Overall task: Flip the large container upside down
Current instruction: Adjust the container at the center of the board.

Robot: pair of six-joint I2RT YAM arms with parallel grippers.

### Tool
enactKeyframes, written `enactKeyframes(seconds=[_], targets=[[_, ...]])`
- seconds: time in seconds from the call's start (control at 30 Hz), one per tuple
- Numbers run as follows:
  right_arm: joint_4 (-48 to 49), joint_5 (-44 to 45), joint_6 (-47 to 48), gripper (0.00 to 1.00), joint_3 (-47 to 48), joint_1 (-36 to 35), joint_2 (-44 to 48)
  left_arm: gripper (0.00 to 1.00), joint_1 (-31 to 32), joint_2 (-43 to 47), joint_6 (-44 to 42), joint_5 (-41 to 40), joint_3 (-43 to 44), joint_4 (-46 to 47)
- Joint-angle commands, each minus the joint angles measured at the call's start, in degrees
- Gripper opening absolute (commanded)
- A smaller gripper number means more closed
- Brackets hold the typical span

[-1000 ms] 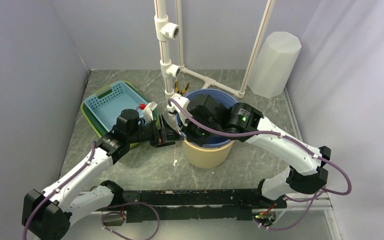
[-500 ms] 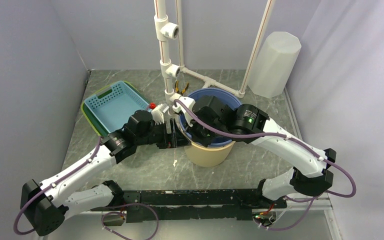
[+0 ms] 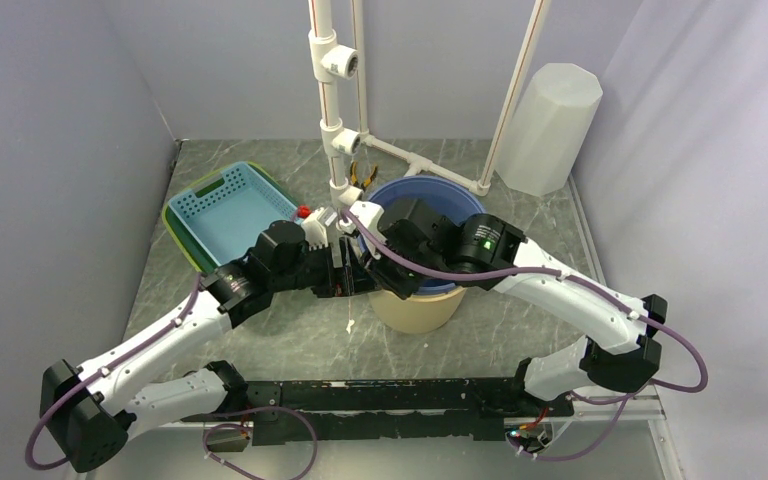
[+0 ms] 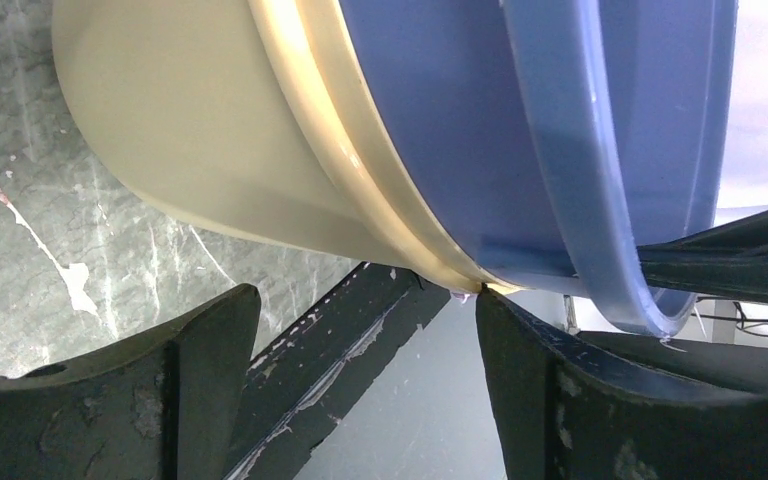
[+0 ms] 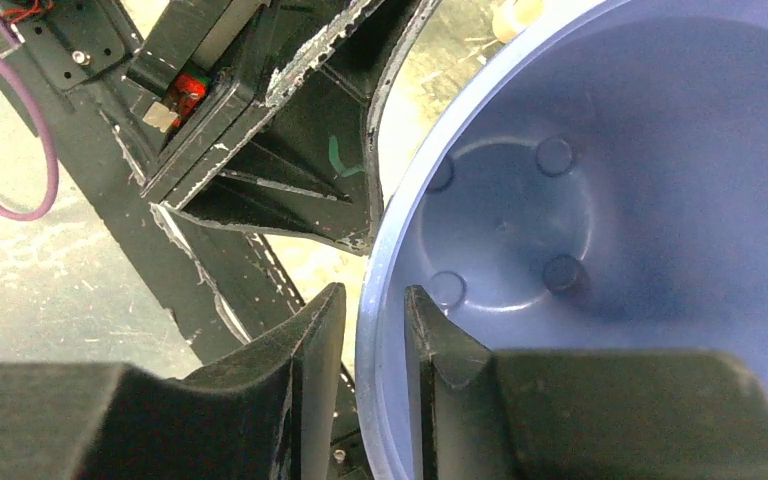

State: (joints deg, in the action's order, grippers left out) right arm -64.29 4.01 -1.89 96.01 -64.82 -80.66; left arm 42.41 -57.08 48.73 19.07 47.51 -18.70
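The large container is a blue tub standing upright, nested in a beige tub. My right gripper straddles the blue rim on its left side, one finger inside and one outside. Its jaws stand slightly apart, with a thin gap to the rim. My left gripper is wide open at the left flank of the tubs, holding nothing. Its right fingertip touches the lower edge of the beige rim. The blue wall rises beyond that rim. From above, my left gripper meets the tubs beside my right wrist.
A blue-green basket lies at the left. A white pipe frame rises just behind the tubs, with orange-handled pliers at its foot. A translucent white bin stands at the back right. A black rail runs along the near edge.
My left arm shifted slightly right beside the tubs. My right gripper's jaws, shut on the blue rim before, have eased apart.
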Motion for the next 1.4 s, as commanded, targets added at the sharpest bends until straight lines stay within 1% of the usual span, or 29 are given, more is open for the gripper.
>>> enactKeyframes(seconds=[0.0, 0.07, 0.1, 0.13, 0.2, 0.37, 0.53, 0.6, 0.77, 1.07, 1.2, 1.37], targets=[[4.03, 0.93, 1.45, 0.3, -1.87, -0.26, 2.18, 0.84, -0.08, 0.62, -1.38, -3.92, 1.73, -1.68], [4.67, 0.88, 1.45, 0.21, -2.21, -0.23, 2.83, 0.84, -0.06, 0.93, -1.0, -3.67, 1.34, -0.74], [5.07, 0.81, 1.45, 0.13, -2.3, -0.26, 3.07, 0.84, -0.07, 1.27, -0.57, -3.34, 1.03, -0.01], [5.19, 0.71, 1.45, 0.08, -2.29, -0.25, 3.28, 0.85, -0.1, 1.47, 0.05, -2.81, 0.67, 1.08], [5.06, 0.56, 1.41, 0.0, -1.87, -0.28, 3.54, 0.85, -0.08, 2.26, 2.28, -1.57, -0.44, 4.64], [4.62, 1.09, 0.54, 0.0, -0.69, -0.23, 4.24, 0.87, -0.06, 4.82, 8.11, -3.79, -3.61, 11.02], [3.48, 1.15, -0.54, 0.0, 0.09, -0.26, 4.2, 0.88, -0.05, 7.29, 12.93, -4.58, -8.89, 21.48], [3.47, 0.91, -0.61, 0.0, 0.41, -0.24, 4.12, 0.88, -0.1, 6.99, 14.08, -4.62, -10.04, 23.3], [3.72, -0.01, -1.18, 0.0, 1.62, -0.23, 4.85, 0.87, -0.06, 4.14, 13.79, -4.86, -8.69, 20.52], [7.94, -3.72, -0.37, 0.0, 0.23, -0.33, 10.2, 0.87, -0.05, 3.84, 12.53, -8.08, -7.87, 11.54], [8.46, -4.92, -0.21, 0.0, -0.55, -0.4, 10.61, 0.87, -0.1, 3.89, 12.32, -7.98, -8.08, 11.36], [5.17, -1.1, -0.71, 0.0, 1.17, -0.49, 7.2, 0.88, -0.11, 3.06, 11.02, -6.34, -6.84, 12.64]])
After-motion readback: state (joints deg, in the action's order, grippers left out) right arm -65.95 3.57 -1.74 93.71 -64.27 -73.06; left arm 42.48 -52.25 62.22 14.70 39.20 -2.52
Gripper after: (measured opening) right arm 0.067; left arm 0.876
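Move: The left gripper's open fingers are at the beige bucket's near-left rim, which lies about 2 cm right, 1 cm ahead and 3 cm above the hand; the pipe stand's foot is some 13 cm ahead and 5 cm left, 20 cm down. The right gripper straddles the large blue container's rim, directly under it by 1 cm; the container's middle is about 8 cm ahead, 8 cm right and 12 cm down. Dip the right gripper slightly and shut its parted fingers on the blue container's rim, hold there, then draw the rim about 3 cm right, 2 cm up and a little back. Keep the left gripper wide open with its upper fingertip at the beige bucket's rim; raise it some 2 cm and slightly forward, swinging its fingers about 15 degrees up towards level. ##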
